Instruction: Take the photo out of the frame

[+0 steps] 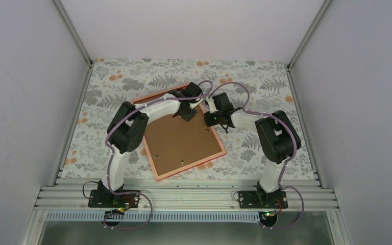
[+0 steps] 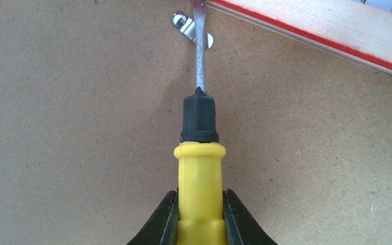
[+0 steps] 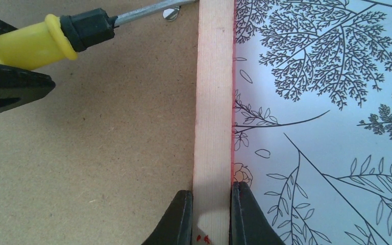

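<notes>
The frame (image 1: 184, 145) lies face down on the table, showing its brown back board and orange-red rim. The photo is hidden under that board. My left gripper (image 2: 200, 196) is shut on the yellow handle of a screwdriver (image 2: 200, 173). The steel blade reaches a small metal clip (image 2: 190, 28) on the board beside the wooden rim (image 2: 326, 23). My right gripper (image 3: 212, 196) is shut on the frame's pale wooden rim (image 3: 213, 102), one finger on the board side and one on the outside. From above, the left gripper (image 1: 188, 113) and right gripper (image 1: 207, 120) meet at the frame's far right edge.
A floral tablecloth (image 1: 265, 148) covers the table. White walls close in the left, right and back. An aluminium rail (image 1: 184, 194) carrying both arm bases runs along the near edge. Two more small fittings show low on the board (image 1: 155, 157).
</notes>
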Motion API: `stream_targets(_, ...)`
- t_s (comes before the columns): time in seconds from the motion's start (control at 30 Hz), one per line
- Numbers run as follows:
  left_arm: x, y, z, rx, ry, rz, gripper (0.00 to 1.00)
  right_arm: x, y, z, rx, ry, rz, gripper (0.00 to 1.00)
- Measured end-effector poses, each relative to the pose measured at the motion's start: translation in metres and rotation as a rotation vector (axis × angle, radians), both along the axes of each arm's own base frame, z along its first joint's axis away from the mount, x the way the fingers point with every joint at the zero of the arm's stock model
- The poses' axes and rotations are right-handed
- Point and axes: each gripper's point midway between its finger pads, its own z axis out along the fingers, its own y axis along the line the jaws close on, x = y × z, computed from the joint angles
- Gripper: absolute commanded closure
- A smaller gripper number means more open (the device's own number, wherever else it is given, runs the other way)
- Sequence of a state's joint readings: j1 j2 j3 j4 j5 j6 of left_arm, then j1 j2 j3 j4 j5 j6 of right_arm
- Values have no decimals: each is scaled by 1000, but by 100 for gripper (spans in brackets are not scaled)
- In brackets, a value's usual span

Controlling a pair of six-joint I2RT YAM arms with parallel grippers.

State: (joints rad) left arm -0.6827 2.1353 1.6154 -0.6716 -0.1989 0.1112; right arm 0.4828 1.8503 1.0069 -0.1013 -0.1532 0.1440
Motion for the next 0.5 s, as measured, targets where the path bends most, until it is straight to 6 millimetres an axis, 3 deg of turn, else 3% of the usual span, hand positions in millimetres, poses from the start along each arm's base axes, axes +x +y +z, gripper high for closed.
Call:
stream_targets(0.23, -10, 8, 4, -3, 13, 28, 98, 1, -1, 0, -5, -2, -10, 92)
stream_targets(0.5, -37, 40, 21, -19, 30, 113, 97, 2, -4, 0, 4, 4, -32, 92)
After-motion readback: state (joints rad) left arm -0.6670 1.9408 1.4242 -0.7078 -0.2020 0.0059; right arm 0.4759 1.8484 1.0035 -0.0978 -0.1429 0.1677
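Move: Out ahead of the left hand, which holds the yellow screwdriver, the far clip by the frame's right-hand rail lies about 5 cm forward, 2 cm right and 3 cm lower; the shaft crosses it. From the same hand, the frame's far corner is some 13 cm straight ahead and the rail clip about 5 cm back and 8 cm right. The right hand has the rail between its fingers, the far clip lying about 8 cm ahead and 6 cm left. Drawing the screwdriver off the far clip and away from the right-hand rail, the left hand goes left and back over the backing board, about 5 cm in all and gathering speed, rising some 2 cm as it leaves and turning slightly counter-clockwise. Its fingers keep their grip on the handle, while the right hand keeps pinching the rail almost in place. ##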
